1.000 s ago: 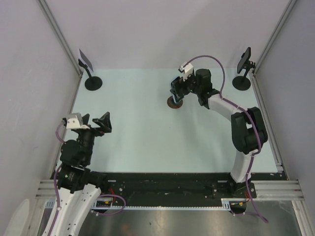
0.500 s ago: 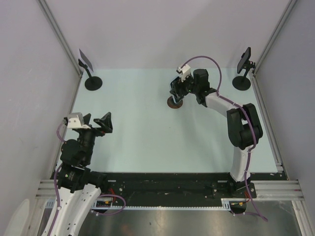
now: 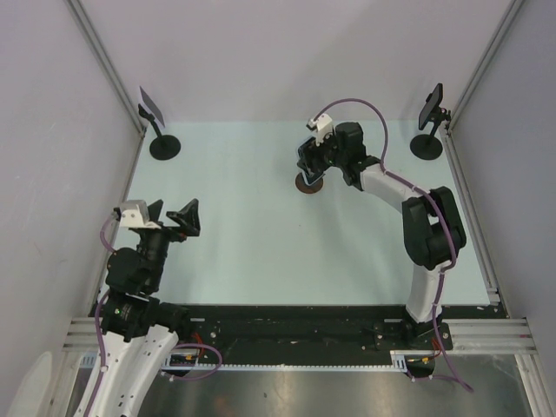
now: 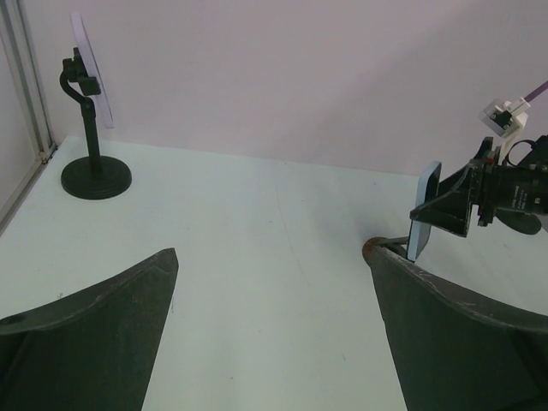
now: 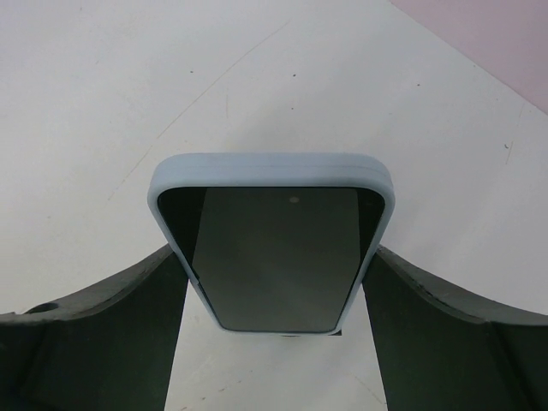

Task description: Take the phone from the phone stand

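Note:
The phone [image 5: 274, 248], dark-screened in a light blue case, stands upright on the phone stand, whose round rusty base [image 3: 307, 182] rests on the table at the back centre. My right gripper [image 5: 274, 257] straddles it, both fingers pressed against the case's long edges. The left wrist view shows the phone [image 4: 424, 210] edge-on with the right gripper behind it, above the stand's base [image 4: 374, 248]. My left gripper [image 3: 169, 217] hovers wide open near the front left, and nothing lies between its fingers [image 4: 128, 291].
Two other black stands, each holding a device, occupy the back corners: one at the left [image 3: 156, 130], also seen by the left wrist [image 4: 90, 111], one at the right [image 3: 430, 122]. Grey walls and metal rails enclose the pale table [image 3: 243, 226].
The right gripper's jaws have closed in from wide open onto the phone's sides, and the arm has shifted slightly left. The left arm has stayed still.

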### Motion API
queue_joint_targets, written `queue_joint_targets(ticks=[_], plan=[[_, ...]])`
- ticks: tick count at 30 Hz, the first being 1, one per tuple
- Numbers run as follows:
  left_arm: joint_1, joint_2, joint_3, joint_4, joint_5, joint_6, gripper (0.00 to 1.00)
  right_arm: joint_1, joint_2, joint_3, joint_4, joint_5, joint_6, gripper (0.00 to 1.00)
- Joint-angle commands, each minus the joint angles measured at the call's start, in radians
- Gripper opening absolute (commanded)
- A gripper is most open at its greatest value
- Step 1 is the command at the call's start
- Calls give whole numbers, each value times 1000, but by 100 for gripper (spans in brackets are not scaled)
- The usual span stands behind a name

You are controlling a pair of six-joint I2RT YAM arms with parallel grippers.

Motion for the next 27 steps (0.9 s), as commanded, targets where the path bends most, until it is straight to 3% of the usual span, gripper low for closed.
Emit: queue_joint_targets(ticks=[1,11,21,27], plan=[[-13,-14,-8,37,39,16,100,34,-111,13,40,59,43,5],[-20,-32,-10,38,43,19,100,40,-243,32,-7,153,83,0],[-27,-83,-13,37,51,21,100,11,-369,57,-490,340,92,0],[-46,-124,-11,37,45,27,100,-75,-439,-3,-679,463,138,0]])
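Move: Between the right hand's fingers the phone is already gripped by its long edges, its middle about 1 cm below the hand point and still up against the phone stand. The stand's middle lies about 3 cm ahead of that hand, 1 cm left and 6 cm below. The right-hand phone holder stands some 16 cm ahead and 32 cm right, about level in height. From the left hand the phone is roughly 28 cm ahead, 30 cm right and 15 cm lower. Lifting the phone off its stand, the right hand keeps its grip and rises about 9 cm while easing back a little, then sweeps right by some 10 cm and farther back, sinking slightly. On the way the wrist swings clockwise about 20 degrees. The empty, open left hand draws back and up a couple of centimetres. ##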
